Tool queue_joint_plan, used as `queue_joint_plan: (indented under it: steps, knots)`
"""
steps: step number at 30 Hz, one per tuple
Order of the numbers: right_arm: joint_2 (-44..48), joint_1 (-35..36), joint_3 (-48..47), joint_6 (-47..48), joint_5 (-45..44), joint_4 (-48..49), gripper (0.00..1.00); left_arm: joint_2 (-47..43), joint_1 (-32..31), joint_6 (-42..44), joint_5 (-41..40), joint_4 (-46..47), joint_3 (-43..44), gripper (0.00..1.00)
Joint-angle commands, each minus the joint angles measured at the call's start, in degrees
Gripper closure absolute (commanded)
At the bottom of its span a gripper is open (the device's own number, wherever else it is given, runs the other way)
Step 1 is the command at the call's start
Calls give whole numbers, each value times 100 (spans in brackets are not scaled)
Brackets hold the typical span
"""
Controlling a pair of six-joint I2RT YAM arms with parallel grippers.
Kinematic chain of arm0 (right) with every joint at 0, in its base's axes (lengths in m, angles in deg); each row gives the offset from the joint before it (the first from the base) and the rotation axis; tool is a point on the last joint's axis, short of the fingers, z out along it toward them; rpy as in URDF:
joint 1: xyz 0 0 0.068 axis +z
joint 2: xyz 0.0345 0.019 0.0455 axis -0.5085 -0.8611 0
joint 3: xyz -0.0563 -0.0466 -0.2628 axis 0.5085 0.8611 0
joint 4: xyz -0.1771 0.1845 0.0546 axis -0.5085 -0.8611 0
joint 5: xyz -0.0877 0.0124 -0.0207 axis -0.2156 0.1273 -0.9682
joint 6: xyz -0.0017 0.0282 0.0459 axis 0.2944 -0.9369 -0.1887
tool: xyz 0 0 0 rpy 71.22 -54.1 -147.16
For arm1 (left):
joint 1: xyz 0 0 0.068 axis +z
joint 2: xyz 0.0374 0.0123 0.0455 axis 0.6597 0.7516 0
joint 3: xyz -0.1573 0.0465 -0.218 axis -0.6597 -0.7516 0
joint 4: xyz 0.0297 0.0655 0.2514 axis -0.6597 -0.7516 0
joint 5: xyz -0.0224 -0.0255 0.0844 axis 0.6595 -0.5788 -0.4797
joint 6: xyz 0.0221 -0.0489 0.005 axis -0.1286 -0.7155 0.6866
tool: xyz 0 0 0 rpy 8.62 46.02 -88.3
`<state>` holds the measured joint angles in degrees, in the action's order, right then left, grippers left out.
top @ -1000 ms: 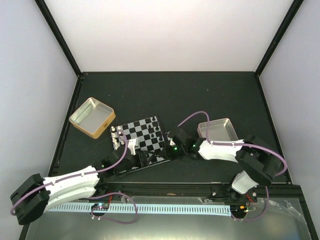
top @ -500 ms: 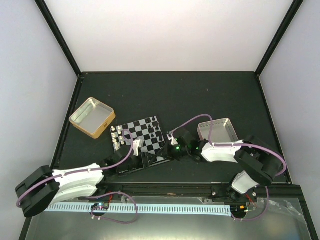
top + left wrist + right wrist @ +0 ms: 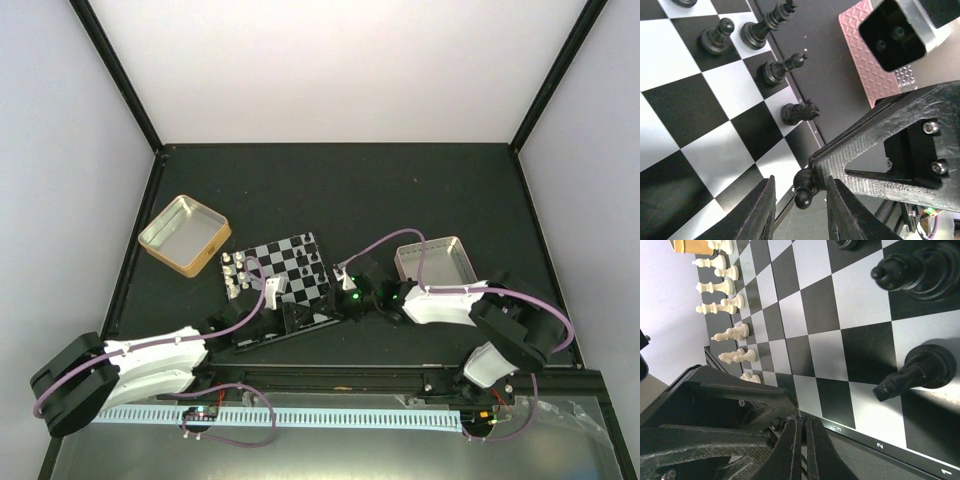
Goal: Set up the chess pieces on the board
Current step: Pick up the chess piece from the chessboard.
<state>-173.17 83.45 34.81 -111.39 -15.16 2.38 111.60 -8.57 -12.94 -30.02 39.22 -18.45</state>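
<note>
The board [image 3: 280, 265] lies between the two arms, with cream-white chess pieces [image 3: 235, 272] along its left edge and black pieces [image 3: 312, 268] along its right. In the left wrist view a black pawn [image 3: 804, 186] sticks out from the tips of my right gripper's fingers [image 3: 875, 140], just off the board's near corner. My left gripper [image 3: 800, 210] is open around it, with a gap on each side. My right gripper [image 3: 804, 432] is shut, the pawn's head [image 3: 776, 424] showing beside its tips. A black knight [image 3: 799, 111] and bishop [image 3: 782, 67] stand on the edge squares.
A gold square tin [image 3: 185, 235] sits left of the board. A pink-rimmed tin [image 3: 430, 260] sits right of it, behind my right arm. Both grippers [image 3: 305, 315] crowd the board's near right corner. A rail with a white cable strip [image 3: 330, 415] runs along the near edge.
My left gripper's jaws have narrowed around the black pawn. The left arm moved a little to the right and the right arm shifted slightly, then both held still.
</note>
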Motion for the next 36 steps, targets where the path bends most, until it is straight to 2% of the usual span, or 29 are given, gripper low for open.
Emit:
queue_joint_plan:
  steps: [1,11,16,18,20,23,26,30,36]
  knots:
    - [137,-36,-85,96,88,9,99,-141,64,265,170,264,150,72]
    - [163,-41,-120,85,109,10,99,-54,139,360,373,362,167,84]
    - [174,-46,-133,84,63,-23,98,-48,168,381,431,362,184,94]
    - [187,-50,-157,108,-9,-128,97,-55,171,398,433,335,198,98]
    - [239,-65,-219,178,-147,-390,90,-63,180,431,370,214,249,98]
    - [443,-106,-306,354,-527,-964,78,-89,181,591,138,-386,491,99]
    - [889,-139,-396,598,-1002,-1561,70,-123,178,884,-264,-1445,893,98]
    - [1431,-154,-575,861,-1736,-2336,66,-33,172,1343,-829,-2531,1535,98]
    - [2048,-155,-849,964,-3224,-3575,64,647,95,1646,-1334,-3614,2467,98]
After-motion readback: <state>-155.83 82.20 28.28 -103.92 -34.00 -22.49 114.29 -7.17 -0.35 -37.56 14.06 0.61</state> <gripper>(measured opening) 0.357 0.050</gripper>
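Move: The black pawn is held in the right hand's shut fingertips and stands between the left hand's still open fingers, about 1 cm to that hand's right and at its height, some 1 cm to the right hand's left. From the left hand, the black knight stands on the board about 3 cm ahead, 4 cm right and 5 cm below. The black bishop is roughly 6 cm ahead, 5 cm right and 5 cm below. Left pinches the pawn; right releases it, withdrawing up-right some 9 cm; left carries it up-forward about 5 cm. ##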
